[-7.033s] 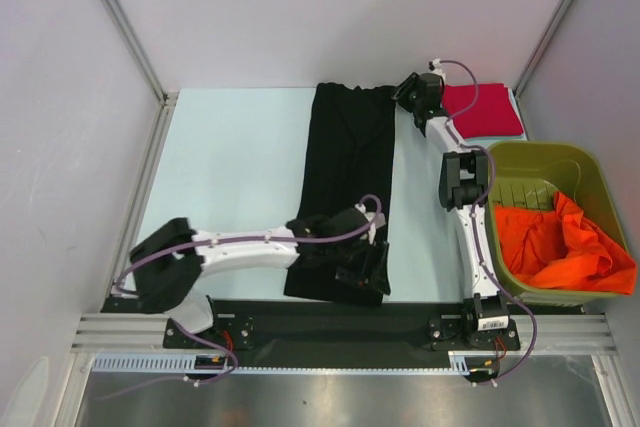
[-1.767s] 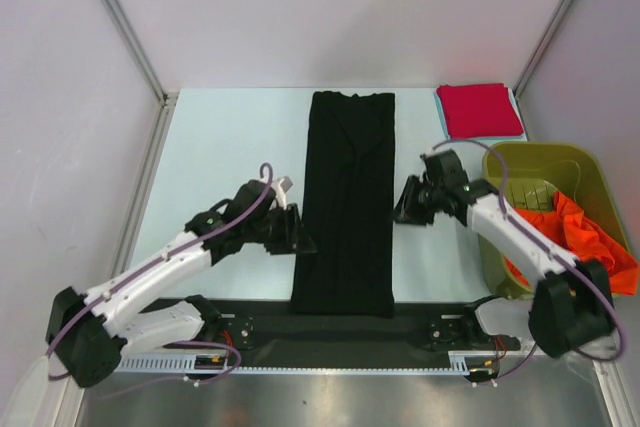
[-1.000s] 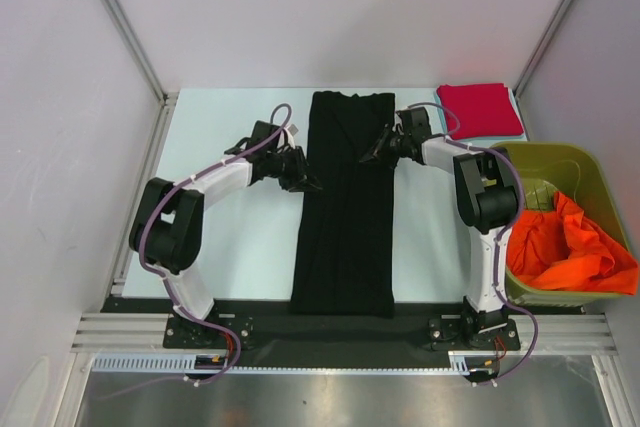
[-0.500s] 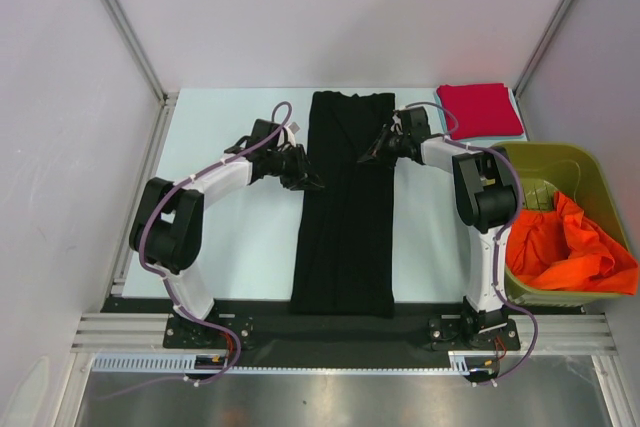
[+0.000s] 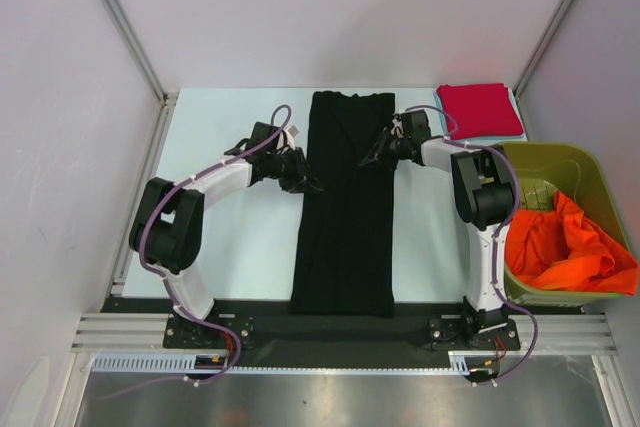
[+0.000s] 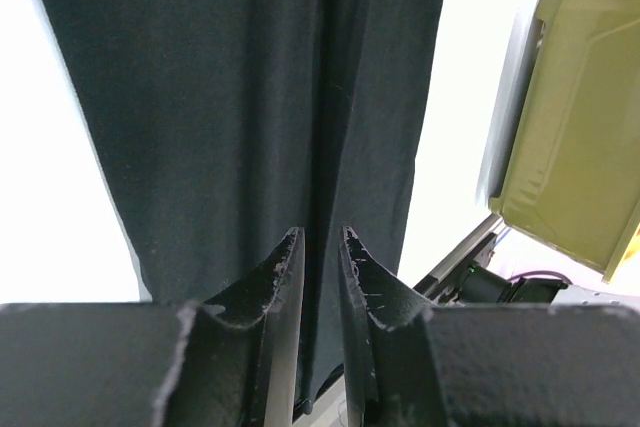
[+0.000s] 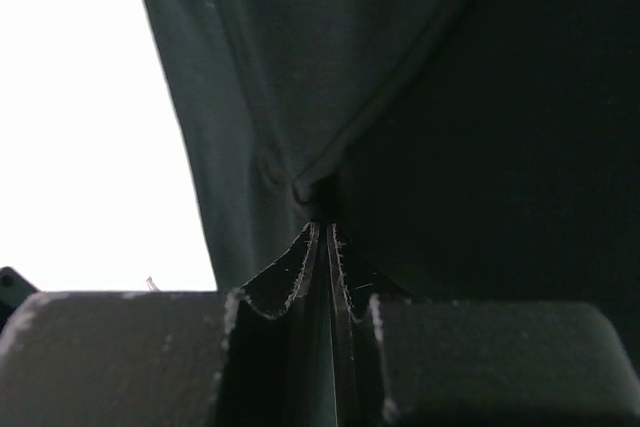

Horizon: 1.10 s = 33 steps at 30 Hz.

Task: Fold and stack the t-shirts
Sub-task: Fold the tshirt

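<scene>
The black t-shirt [image 5: 345,237] lies folded into a long narrow strip down the middle of the table, also seen in the wrist views [image 6: 230,97] [image 7: 480,97]. My left gripper [image 5: 310,185] [image 6: 320,237] sits at the strip's left edge, about a third of the way from the far end. Its jaws stand a narrow gap apart over the cloth, with nothing clamped that I can see. My right gripper [image 5: 370,157] [image 7: 322,227] rests on the strip's right side, fingers almost together, tips at a raised fold. A folded red t-shirt [image 5: 482,110] lies at the back right. An orange t-shirt [image 5: 565,252] is crumpled in the bin.
The olive-green bin [image 5: 540,159] [image 6: 580,127] stands at the right edge, just beyond the right arm's elbow. Bare pale-blue table [image 5: 230,227] stretches left of the strip. Metal frame posts and grey walls close in the left, right and far sides.
The left arm swung from the strip's near end up toward its far third, the right from its far end down to it. The left arm has stayed almost still for the last second. The black shirt has shifted slightly toward the near side.
</scene>
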Tool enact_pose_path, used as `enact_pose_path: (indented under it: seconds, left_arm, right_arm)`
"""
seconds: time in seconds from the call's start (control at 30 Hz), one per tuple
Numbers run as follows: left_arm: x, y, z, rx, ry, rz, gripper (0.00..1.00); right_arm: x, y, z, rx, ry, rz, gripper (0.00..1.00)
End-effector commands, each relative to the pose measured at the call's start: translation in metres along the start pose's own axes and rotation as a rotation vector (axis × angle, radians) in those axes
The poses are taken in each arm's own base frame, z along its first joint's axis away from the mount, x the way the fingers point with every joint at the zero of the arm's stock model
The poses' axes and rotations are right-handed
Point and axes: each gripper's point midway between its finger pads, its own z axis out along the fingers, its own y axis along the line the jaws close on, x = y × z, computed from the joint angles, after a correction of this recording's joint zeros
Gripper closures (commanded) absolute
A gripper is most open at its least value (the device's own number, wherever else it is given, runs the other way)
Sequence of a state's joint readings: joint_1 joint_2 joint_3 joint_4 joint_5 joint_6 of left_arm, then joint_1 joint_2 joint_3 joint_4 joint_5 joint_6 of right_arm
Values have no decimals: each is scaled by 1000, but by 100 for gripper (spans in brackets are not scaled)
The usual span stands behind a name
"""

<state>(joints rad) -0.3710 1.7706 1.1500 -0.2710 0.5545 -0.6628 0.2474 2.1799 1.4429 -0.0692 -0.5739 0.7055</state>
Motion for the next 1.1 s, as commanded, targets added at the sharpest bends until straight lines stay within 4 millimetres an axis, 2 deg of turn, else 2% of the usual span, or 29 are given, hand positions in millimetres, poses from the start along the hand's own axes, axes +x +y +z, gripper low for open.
enact_pose_path:
  seconds: [0.0, 0.5, 0.73, 0.77, 0.8, 0.87, 0.9, 1.0, 1.03, 1.07]
  left_arm:
    - [-10, -13, -12, 41, -40, 38, 76]
    - [-4, -3, -10, 24, -28, 25, 76]
    - [1, 1, -8, 19, -15, 21, 76]
    - [1, 2, -8, 18, -16, 24, 76]
    - [1, 2, -8, 14, -15, 26, 76]
    - [-1, 4, -9, 2, -21, 31, 76]
    - [-2, 5, -9, -2, -23, 35, 76]
    - [-12, 10, -13, -36, -37, 53, 75]
    - [-17, 16, -14, -53, -39, 45, 72]
    - [-28, 14, -17, -52, -60, 65, 71]
  right_arm:
    - [-5, 14, 8, -50, 0, -48, 89]
    - [-8, 26, 25, -71, 10, -61, 91]
    - [-2, 10, 40, -18, 25, -44, 89]
    - [-2, 8, 42, -8, 28, -53, 87]
    - [3, -3, 45, 27, 47, -41, 86]
    - [2, -6, 47, 48, 61, -61, 82]
    - [8, -13, 47, 74, 90, -45, 81]
    - [2, -9, 42, 76, 81, -68, 73]
    - [-3, -1, 37, 67, 69, -78, 69]
    - [-10, 5, 34, 58, 56, -88, 66]
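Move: The right hand is low over the black t-shirt's far part, with a crease junction about 2 cm ahead, 3 cm left and 2 cm below. The shirt's left edge lies some 12 cm left and level with the hand; the folded red shirt is roughly 14 cm ahead and 24 cm right. From the left hand, the crease junction is about 12 cm ahead, 8 cm right and 8 cm below. The right hand eases about 3 cm left and slightly forward to the shirt's crease junction, its fingers opening partway. ##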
